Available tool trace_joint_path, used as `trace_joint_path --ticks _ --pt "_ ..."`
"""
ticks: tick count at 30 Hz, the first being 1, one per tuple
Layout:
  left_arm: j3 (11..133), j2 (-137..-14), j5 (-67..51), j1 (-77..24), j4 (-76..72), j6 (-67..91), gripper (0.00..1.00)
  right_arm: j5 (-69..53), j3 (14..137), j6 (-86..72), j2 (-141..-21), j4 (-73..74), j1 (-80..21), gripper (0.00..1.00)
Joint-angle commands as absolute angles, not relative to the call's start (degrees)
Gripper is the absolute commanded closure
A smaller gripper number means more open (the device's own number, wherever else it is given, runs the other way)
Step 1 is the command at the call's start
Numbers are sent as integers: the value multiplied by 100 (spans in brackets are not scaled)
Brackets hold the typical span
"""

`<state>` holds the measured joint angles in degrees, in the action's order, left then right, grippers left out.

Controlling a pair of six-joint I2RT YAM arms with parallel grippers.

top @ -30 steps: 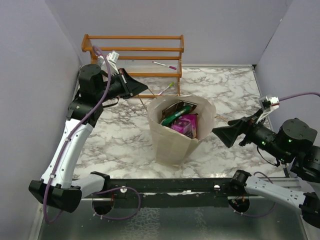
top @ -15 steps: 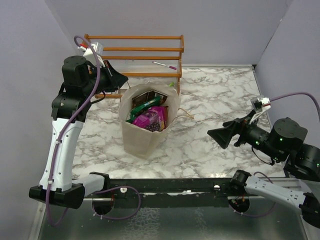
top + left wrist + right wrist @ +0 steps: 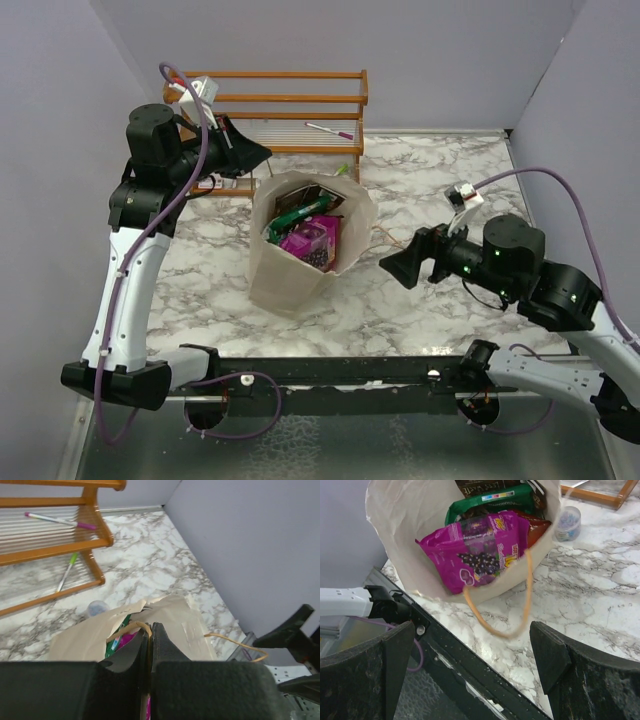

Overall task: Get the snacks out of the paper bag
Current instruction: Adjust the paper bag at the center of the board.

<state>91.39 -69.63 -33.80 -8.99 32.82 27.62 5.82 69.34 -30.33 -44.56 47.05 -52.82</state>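
Observation:
The cream paper bag [image 3: 292, 280] stands open in the middle of the table. Inside it lie a purple packet [image 3: 308, 238], a green packet [image 3: 298, 212] and a dark brown packet [image 3: 322, 195]. My left gripper [image 3: 262, 155] is above the bag's far rim, shut on its tan string handle [image 3: 131, 626]. My right gripper [image 3: 392, 265] is open and empty, just right of the bag. In the right wrist view the purple packet [image 3: 480, 550], the green packet [image 3: 490, 502] and the bag's other loop handle [image 3: 495, 629] lie ahead of the open jaws.
A wooden rack [image 3: 265, 100] stands at the back with a pink marker [image 3: 328, 130] on it and a green pen [image 3: 345, 170] at its foot. A small clear cup [image 3: 567, 522] sits on the marble behind the bag. Walls close off both sides.
The left gripper dragged the bag left by its handle, then slightly back right. The right gripper has moved left, closer to the bag.

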Motion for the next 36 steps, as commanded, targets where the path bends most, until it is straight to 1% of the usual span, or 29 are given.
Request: trace_joint_path --ticks 1,6,12,15,20,24,25,26,27,30,32,35,36 --pt "9137 -6759 -4341 -879 1902 3372 100 466 7274 -2824 -4768 4274 -5309 1" --pt "8795 -6671 -4624 -879 1314 3819 100 739 7592 -2622 -5159 4468 -5309 0" --pt "8911 -6797 -4545 -879 1234 3929 100 1256 7822 -2236 -5533 4810 -5309 0" --pt "9230 -6974 -4332 -879 1565 3770 100 1566 7928 -2231 -5816 4868 -5309 0" --pt "9971 -7426 -3934 -870 2395 3304 100 2474 8122 -2791 -6398 5224 -5300 1" --pt "10280 -7718 -4008 -848 2556 3157 100 2755 8001 -2983 -6695 5272 -5273 3" --pt "10291 -7748 -4028 -844 2530 3130 100 2786 7943 -2995 -6721 5240 -5210 6" --pt "10287 -7769 -4048 -836 2512 3107 100 2698 7901 -2997 -6738 5213 -5085 9" --pt "10291 -7791 -4064 -830 2494 3070 100 2488 7871 -3009 -6761 5162 -4923 15" --pt "10306 -7842 -4178 -801 2430 3018 100 1532 7533 -3144 -6672 4716 -4596 27" --pt "10314 -7842 -4212 -792 2393 2977 100 836 7212 -3351 -6610 4262 -4592 34" --pt "10324 -7765 -4265 -791 2308 2910 100 -386 6762 -3696 -6655 3514 -4596 39" --pt "10345 -7727 -4263 -791 2288 2879 100 -665 6715 -3767 -6714 3381 -4594 43"
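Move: The loose right-hand handle of the paper bag, the right hand's aim, lies about 5 cm ahead, 3 cm left and 5 cm below it. From this hand the snack-filled middle of the bag is some 8 cm ahead, 16 cm left and 17 cm lower, and the small clear cup about 16 cm ahead, 6 cm left and 30 cm lower. The left hand, already holding the other handle, has the loose one roughly 11 cm back, 22 cm right and 15 cm down. Forward and then steeply down goes the open right hand, about 9 cm out and 8 cm lower, onto the right edge of the bag's mouth, its wrist rolling left side down and turning some 15 degrees clockwise. Late in the descent its fingers close by about a third, with the rim and handle root between them. The left hand keeps its handle pinched, easing up and right, then forward. ##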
